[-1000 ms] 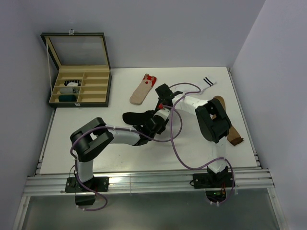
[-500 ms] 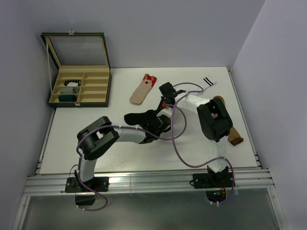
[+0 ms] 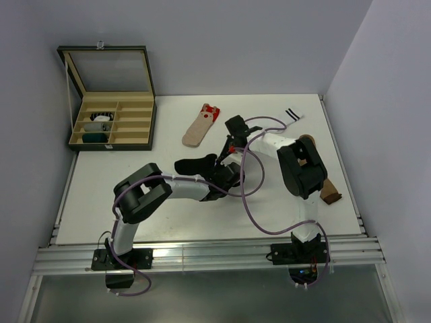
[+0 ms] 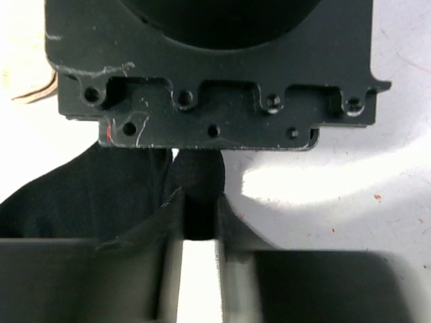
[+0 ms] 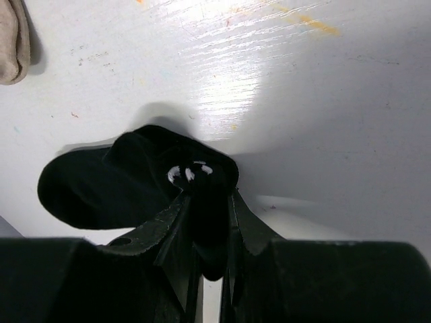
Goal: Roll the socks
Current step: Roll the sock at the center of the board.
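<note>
A black sock [image 3: 193, 163] lies mid-table, its toe to the left. My right gripper [image 5: 207, 195] is shut on its bunched cuff end, where white stripe marks show. My left gripper [image 4: 199, 202] comes from the opposite side, and its fingers pinch a fold of the same black sock [image 4: 81, 195] right below the right gripper's body [image 4: 209, 67]. From above, the left gripper [image 3: 225, 173] and the right gripper [image 3: 229, 148] meet at the sock's right end. A beige sock with a red cuff [image 3: 200, 126] lies behind. A white sock with black stripes [image 3: 291, 114] lies at the back right.
An open compartment box [image 3: 111, 101] holding several rolled socks stands at the back left. A brown sock [image 3: 328, 190] lies by the right edge, partly under the right arm. The beige sock's toe [image 5: 10, 40] shows at the right wrist view's top left.
My left gripper has narrowed onto the black sock's fold, and the left arm has shifted a little to the right. The right gripper has stayed in place.
</note>
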Available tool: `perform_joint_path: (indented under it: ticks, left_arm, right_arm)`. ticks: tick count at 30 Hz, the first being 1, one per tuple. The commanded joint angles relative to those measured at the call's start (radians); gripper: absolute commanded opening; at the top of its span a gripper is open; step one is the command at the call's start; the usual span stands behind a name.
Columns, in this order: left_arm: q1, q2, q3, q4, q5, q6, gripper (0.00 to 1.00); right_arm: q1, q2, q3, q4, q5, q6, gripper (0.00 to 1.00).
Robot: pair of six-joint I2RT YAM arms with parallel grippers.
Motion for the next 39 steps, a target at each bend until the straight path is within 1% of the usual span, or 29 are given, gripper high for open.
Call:
perform_joint_path:
  ticks: [1, 3, 4, 7, 11, 12, 13, 15, 16, 19, 20, 23, 27, 30, 31, 34, 36, 38, 39]
  left_arm:
    - [0.039, 0.045, 0.025, -0.119, 0.038, -0.019, 0.14]
    - [0.046, 0.027, 0.011, -0.111, 0.072, -0.022, 0.03]
    - [0.051, 0.012, 0.007, -0.111, 0.092, -0.023, 0.01]
    - [0.092, -0.019, -0.01, -0.116, 0.179, -0.04, 0.01]
    - [0.117, -0.065, -0.019, -0.142, 0.265, -0.078, 0.01]
    - [0.12, -0.074, -0.022, -0.145, 0.288, -0.089, 0.01]
    - [0.126, -0.091, -0.025, -0.148, 0.32, -0.111, 0.01]
    - [0.134, -0.1, -0.024, -0.163, 0.359, -0.131, 0.01]
    - [0.146, -0.105, -0.021, -0.17, 0.374, -0.149, 0.01]
    - [0.18, -0.108, -0.015, -0.18, 0.454, -0.19, 0.01]
    - [0.189, -0.107, -0.019, -0.176, 0.495, -0.198, 0.01]
    - [0.218, -0.11, -0.029, -0.17, 0.544, -0.233, 0.01]
    - [0.252, -0.14, -0.062, -0.13, 0.638, -0.278, 0.01]
    - [0.287, -0.174, -0.108, -0.102, 0.673, -0.325, 0.01]
    - [0.304, -0.195, -0.136, -0.06, 0.697, -0.354, 0.01]
    - [0.347, -0.241, -0.191, -0.004, 0.745, -0.426, 0.01]
    - [0.39, -0.272, -0.268, 0.05, 0.788, -0.494, 0.01]
    - [0.418, -0.29, -0.311, 0.093, 0.811, -0.538, 0.01]
    - [0.431, -0.307, -0.335, 0.146, 0.823, -0.586, 0.01]
  right_arm:
    - [0.031, -0.025, -0.037, 0.01, 0.023, 0.002, 0.0]
    - [0.024, -0.045, -0.063, 0.049, 0.013, 0.01, 0.0]
    - [0.02, -0.054, -0.073, 0.065, 0.002, 0.011, 0.01]
    - [0.007, -0.091, -0.117, 0.134, -0.004, 0.025, 0.13]
    - [-0.013, -0.183, -0.172, 0.189, 0.022, 0.037, 0.27]
    - [-0.019, -0.201, -0.188, 0.204, 0.025, 0.042, 0.31]
    - [-0.035, -0.219, -0.205, 0.233, 0.029, 0.047, 0.38]
    - [-0.049, -0.272, -0.249, 0.261, 0.046, 0.064, 0.43]
    - [-0.061, -0.289, -0.264, 0.286, 0.054, 0.068, 0.48]
    - [-0.073, -0.344, -0.32, 0.338, 0.085, 0.085, 0.54]
    - [-0.078, -0.362, -0.343, 0.349, 0.088, 0.085, 0.56]
    - [-0.081, -0.382, -0.373, 0.393, 0.088, 0.081, 0.58]
    - [-0.081, -0.381, -0.38, 0.409, 0.08, 0.067, 0.59]
    - [-0.081, -0.388, -0.407, 0.445, 0.074, 0.065, 0.59]
    - [-0.081, -0.393, -0.422, 0.447, 0.069, 0.065, 0.59]
    - [-0.079, -0.395, -0.439, 0.504, 0.06, 0.059, 0.58]
    - [-0.078, -0.388, -0.441, 0.52, 0.036, 0.042, 0.58]
    - [-0.073, -0.387, -0.441, 0.531, 0.03, 0.031, 0.58]
    - [-0.069, -0.385, -0.441, 0.54, 0.026, 0.025, 0.58]
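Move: The black sock's rolled end sits right at both hands, between the left fingers and a centimetre below them, and still pinched by the right fingers. Its flat loose part lies about 8 cm left and 1 cm back of either hand. From the right hand, the beige sock lies some 12 cm ahead and 7 cm left, the white sock about 12 cm ahead and 18 cm right, both roughly 2 cm lower. Left closes on the roll and twists it about 5 cm left while right lets go, rising rightward. ##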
